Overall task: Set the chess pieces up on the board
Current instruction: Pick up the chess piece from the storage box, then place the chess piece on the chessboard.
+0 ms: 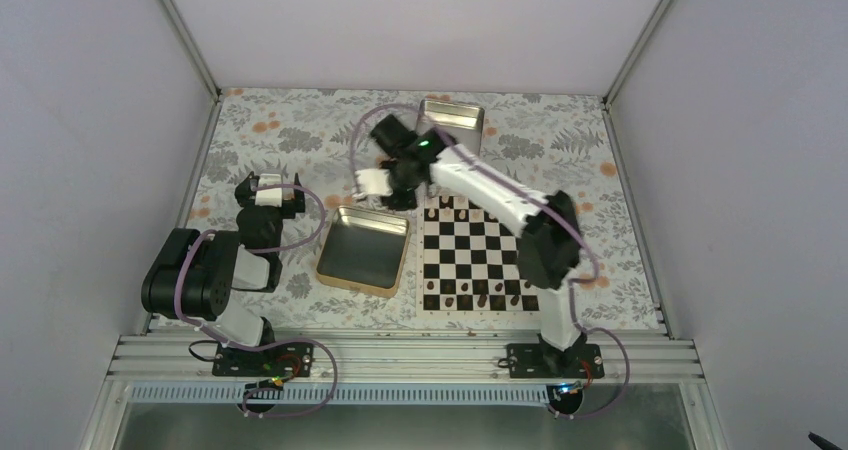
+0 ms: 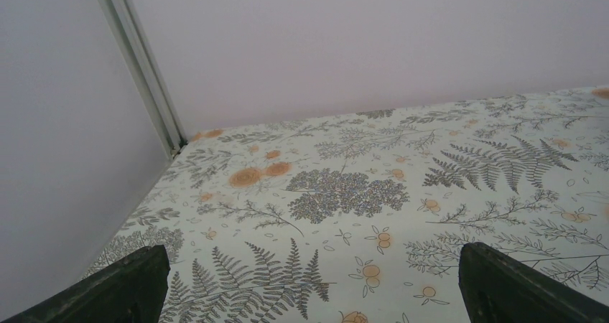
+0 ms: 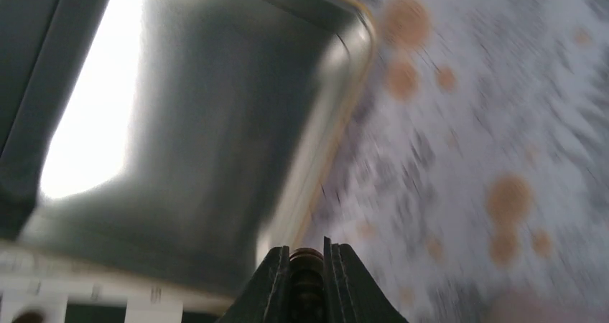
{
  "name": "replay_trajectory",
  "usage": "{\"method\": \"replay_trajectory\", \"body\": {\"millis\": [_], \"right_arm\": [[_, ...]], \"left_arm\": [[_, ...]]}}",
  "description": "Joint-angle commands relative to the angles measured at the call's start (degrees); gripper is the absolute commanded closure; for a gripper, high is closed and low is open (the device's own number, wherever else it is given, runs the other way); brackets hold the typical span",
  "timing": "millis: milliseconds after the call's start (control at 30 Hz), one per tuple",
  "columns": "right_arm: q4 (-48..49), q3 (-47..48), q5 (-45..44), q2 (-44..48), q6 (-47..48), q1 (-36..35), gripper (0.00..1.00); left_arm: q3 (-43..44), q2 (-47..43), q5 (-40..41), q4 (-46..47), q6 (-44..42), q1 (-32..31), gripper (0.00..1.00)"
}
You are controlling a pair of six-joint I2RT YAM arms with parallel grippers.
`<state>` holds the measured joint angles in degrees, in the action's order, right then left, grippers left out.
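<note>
The black and white board (image 1: 476,258) lies right of centre. Several dark chess pieces (image 1: 481,297) stand along its near rows, and a few more (image 1: 447,202) at its far edge. My right gripper (image 1: 399,197) hovers just off the board's far left corner. In the right wrist view this gripper (image 3: 307,255) is shut on a dark brown chess piece (image 3: 307,267), above the cloth beside the tray's rim. The view is blurred. My left gripper (image 1: 270,192) rests far left over the floral cloth. Its fingers (image 2: 129,287) stand wide apart and open, with nothing between them.
A gold-rimmed metal tray (image 1: 363,250) lies left of the board, and it fills the left half of the right wrist view as a tray wall (image 3: 215,122). A silver tin (image 1: 452,120) sits at the back. White walls enclose the floral table.
</note>
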<state>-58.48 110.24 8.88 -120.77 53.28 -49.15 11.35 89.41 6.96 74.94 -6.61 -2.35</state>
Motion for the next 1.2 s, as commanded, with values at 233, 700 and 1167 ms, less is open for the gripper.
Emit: {"method": "replay_trajectory", "body": {"millis": [233,700,1167], "right_arm": [[-5.13,-34.39,-1.42,36.28,6.51,27.33,0.95],[-1.56,-70.72,1.73,59.60,25.52,54.14,0.94],[6.17,-78.07,2.42,55.97,26.32,55.29,0.94]], "left_arm": [[0.32,0.10,-0.67,1.83,0.55,0.50,0.00],[0.33,0.12,-0.63,1.75,0.57,0.50,0.00],[0.29,0.12,-0.60,1.77,0.70,0.51,0.00]]}}
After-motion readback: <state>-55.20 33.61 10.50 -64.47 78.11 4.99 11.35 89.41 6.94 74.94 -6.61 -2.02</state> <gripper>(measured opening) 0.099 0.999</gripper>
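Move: The right gripper already holds a dark pawn, just above the storage box's far right corner; the box's middle is some 9 cm to its left and 6 cm back. The empty square in the board's right-hand column, second row from the near edge, lies about 37 cm right, 14 cm back and 11 cm below. A placed pawn stands 4 cm left of that square, the corner piece 4 cm nearer the base. From the left gripper that square is about 61 cm right and 20 cm back. Keep the pawn pinched and sweep the right gripper some 37 cm right, away from the storage box and across the board, rising about 7 cm and edging forward at first. Then come down about 16 cm and back towards the base, turning the wrist roughly 30 degrees clockwise, until the pawn is low over the empty square beside the placed pawn; don't open the fingers. ##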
